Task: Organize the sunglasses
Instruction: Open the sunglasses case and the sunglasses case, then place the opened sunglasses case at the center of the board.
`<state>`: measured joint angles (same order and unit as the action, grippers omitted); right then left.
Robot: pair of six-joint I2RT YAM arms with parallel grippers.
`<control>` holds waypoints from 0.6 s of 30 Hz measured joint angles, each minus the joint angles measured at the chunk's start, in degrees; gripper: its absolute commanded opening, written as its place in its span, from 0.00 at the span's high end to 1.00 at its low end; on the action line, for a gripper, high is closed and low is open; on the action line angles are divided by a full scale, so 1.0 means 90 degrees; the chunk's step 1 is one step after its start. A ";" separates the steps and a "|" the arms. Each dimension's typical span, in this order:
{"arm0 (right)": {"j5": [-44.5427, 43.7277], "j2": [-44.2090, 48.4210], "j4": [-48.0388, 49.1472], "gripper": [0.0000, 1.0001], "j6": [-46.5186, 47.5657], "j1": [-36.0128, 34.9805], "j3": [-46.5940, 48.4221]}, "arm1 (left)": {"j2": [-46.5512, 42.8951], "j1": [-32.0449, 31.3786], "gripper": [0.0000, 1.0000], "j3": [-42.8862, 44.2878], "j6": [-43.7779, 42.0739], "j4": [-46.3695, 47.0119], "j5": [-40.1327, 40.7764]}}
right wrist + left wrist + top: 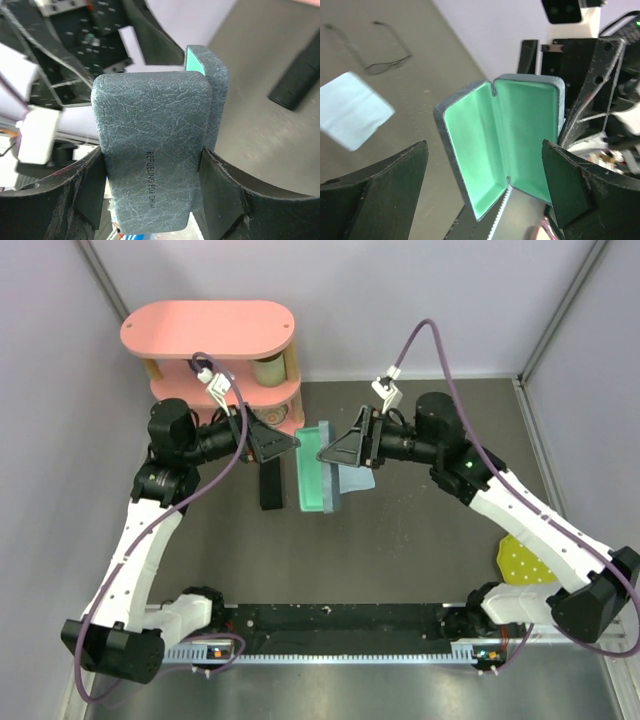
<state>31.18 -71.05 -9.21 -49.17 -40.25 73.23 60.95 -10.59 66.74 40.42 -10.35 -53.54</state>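
A grey-blue case (312, 480) with a mint-green lining is held open above the middle of the table, between the two grippers. My right gripper (330, 452) is shut on one half of it, a finger against each long side of the textured shell (150, 145). My left gripper (485, 185) is wide open and holds nothing. It faces the green inside of the case (520, 130), which lies just past its fingertips (570, 185). Thin dark wire sunglasses (380, 55) lie unfolded on the table beyond the case. They do not show in the top view.
A black oblong case (271, 485) lies left of the open one, under the left gripper (285, 445). A light blue cloth (357, 480) lies under the right gripper. A pink three-tier shelf (210, 330) stands at the back left. A yellow disc (525, 562) is at the right.
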 measured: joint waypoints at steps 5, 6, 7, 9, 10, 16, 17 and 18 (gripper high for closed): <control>-0.0274 -0.0308 -0.0818 1.00 0.0617 0.0228 -0.0299 | -0.0036 0.0002 0.17 -0.0102 -0.0930 -0.1173 0.1127; -0.0347 -0.0415 -0.0952 1.00 0.0777 0.0289 -0.0393 | -0.0036 0.0002 0.19 -0.0172 -0.1052 -0.1294 0.1287; -0.0418 -0.0527 -0.1054 1.00 0.0925 0.0338 -0.0520 | -0.0036 0.0002 0.21 -0.0248 -0.1158 -0.1399 0.1418; -0.0483 -0.0792 -0.1251 1.00 0.1192 0.0432 -0.0821 | -0.0032 0.0005 0.23 -0.0413 -0.1321 -0.1554 0.1593; -0.0491 -0.0928 -0.1314 1.00 0.1326 0.0461 -0.0993 | -0.0027 0.0002 0.23 -0.0500 -0.1384 -0.1610 0.1661; -0.0214 -0.1763 -0.1360 1.00 0.1863 0.0566 -0.1967 | 0.0228 -0.0012 0.25 -0.0906 -0.1637 -0.1739 0.1775; -0.0102 -0.1855 -0.1343 1.00 0.1894 0.0595 -0.2098 | 0.0287 -0.0029 0.25 -0.0979 -0.1671 -0.1749 0.1778; 0.0010 -0.1919 -0.1294 1.00 0.1899 0.0634 -0.2181 | 0.0345 -0.0063 0.25 -0.1052 -0.1695 -0.1756 0.1795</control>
<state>31.27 -88.31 -20.86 -32.08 -34.54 53.60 64.05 -11.16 57.28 25.17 -26.15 -37.39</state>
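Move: Still in the right hand's grip, the open sunglasses case is high over bare table; the patch it is taken towards lies about 36 cm below that hand, some 7 cm to its right and 3 cm back. The blue cloth is 15 cm ahead and 7 cm right, the black case 13 cm ahead and 13 cm left. From the empty left hand, the sunglasses case is about 5 cm right and 3 cm back, level in height. Keeping its pinch on one half of the open sunglasses case, the right hand swoops down nearly 30 cm towards the bare table nearer the robot than the blue cloth, edging right as its fingers tip down some 35 degrees. The empty left hand sinks about 15 cm away from the case, its fingers tipping down and narrowing partway. ##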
